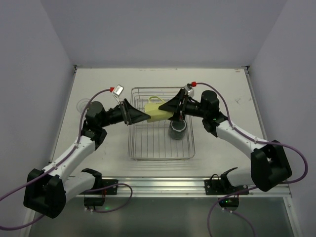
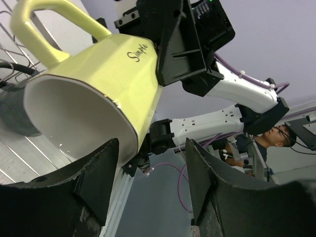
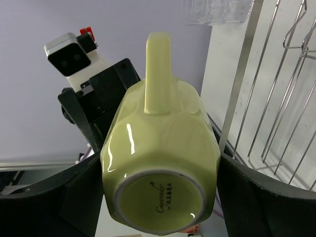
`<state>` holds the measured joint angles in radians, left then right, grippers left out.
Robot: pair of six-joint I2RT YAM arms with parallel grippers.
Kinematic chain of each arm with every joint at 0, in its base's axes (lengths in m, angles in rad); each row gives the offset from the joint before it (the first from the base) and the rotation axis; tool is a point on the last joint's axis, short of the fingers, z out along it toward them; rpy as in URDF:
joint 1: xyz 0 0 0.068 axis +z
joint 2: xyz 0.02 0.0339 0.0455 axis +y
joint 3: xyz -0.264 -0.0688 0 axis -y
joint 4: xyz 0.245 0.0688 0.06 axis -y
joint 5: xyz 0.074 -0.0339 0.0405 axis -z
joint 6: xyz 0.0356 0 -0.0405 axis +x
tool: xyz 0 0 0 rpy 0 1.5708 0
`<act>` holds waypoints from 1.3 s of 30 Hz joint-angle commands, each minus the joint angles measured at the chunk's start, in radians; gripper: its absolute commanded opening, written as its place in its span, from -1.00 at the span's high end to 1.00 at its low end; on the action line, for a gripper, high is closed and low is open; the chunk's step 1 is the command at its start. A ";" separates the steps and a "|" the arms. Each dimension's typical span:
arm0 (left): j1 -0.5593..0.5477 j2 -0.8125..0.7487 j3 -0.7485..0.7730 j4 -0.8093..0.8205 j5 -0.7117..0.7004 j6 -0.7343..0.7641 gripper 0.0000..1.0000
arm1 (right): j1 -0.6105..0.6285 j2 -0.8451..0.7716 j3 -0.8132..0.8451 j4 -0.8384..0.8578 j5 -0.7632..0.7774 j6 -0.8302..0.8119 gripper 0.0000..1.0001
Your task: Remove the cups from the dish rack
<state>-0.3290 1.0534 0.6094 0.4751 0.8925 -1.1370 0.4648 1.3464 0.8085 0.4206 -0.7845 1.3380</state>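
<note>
My right gripper point(image 1: 166, 110) point(image 3: 160, 165) is shut on the pale yellow cup point(image 1: 158, 113) point(image 3: 158, 148), gripping its lower body. The cup lies sideways in the air above the dish rack point(image 1: 143, 148), handle towards the back and mouth towards the left arm. My left gripper point(image 1: 147, 116) point(image 2: 153, 148) is open right at the rim of the yellow cup point(image 2: 113, 74), one finger in front of its mouth, nothing clamped between the jaws. A dark grey mug point(image 1: 177, 130) stands in the rack's right half, below the right gripper.
A clear tumbler point(image 1: 85, 104) stands on the table left of the rack, behind the left arm. It also shows beyond the rack's edge point(image 3: 281, 98) in the right wrist view. White walls enclose the table on three sides.
</note>
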 commanded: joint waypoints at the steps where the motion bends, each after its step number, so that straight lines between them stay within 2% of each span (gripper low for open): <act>1: -0.027 0.011 0.009 0.105 -0.023 -0.017 -0.19 | 0.008 0.002 0.031 0.162 -0.045 0.070 1.00; 15: -0.077 0.079 0.010 0.161 -0.081 -0.021 0.10 | 0.034 0.007 0.027 0.191 -0.025 0.104 1.00; 23: -0.097 0.106 0.012 0.203 -0.096 -0.032 0.37 | 0.057 0.026 0.020 0.234 -0.019 0.133 1.00; 26: -0.100 0.108 0.009 0.218 -0.102 -0.035 0.52 | 0.061 0.030 0.018 0.253 -0.024 0.145 1.00; 29: -0.100 0.111 0.009 0.227 -0.104 -0.038 0.77 | 0.063 0.033 0.020 0.270 -0.033 0.161 1.00; 31: -0.100 0.111 0.003 0.232 -0.109 -0.037 0.99 | 0.064 0.036 0.018 0.293 -0.045 0.174 1.00; 39: -0.102 0.086 -0.028 0.260 -0.121 -0.043 1.00 | 0.067 0.019 0.021 0.291 -0.061 0.171 1.00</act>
<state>-0.4213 1.1522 0.5987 0.7090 0.8150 -1.1721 0.5102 1.4017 0.8070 0.5632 -0.7815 1.4960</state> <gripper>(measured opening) 0.221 0.818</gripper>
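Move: The yellow mug, mouth facing left, is held by the right gripper around its bottom end; its middle is about 2 cm left of that hand and 1 cm back. The left gripper waits some 7 cm to the right hand's left, 3 cm back and 3 cm higher. From the left hand the mug's middle lies about 5 cm right, 3 cm ahead, 3 cm below. The gray cup stands 13 cm right of the left hand, 2 cm back and 17 cm below it. Bring the left gripper to the right, about 2.5 cm towards the yellow mug's mouth, closing its partly open fingers over the rim, one inside the mouth and one outside, until they pinch the upper wall. Meanwhile carry the mug left to meet it, roughly 2 cm, rising about 1 cm, with the right gripper keeping its hold. Once the left fingers have closed, lift that hand about 1 cm too. ##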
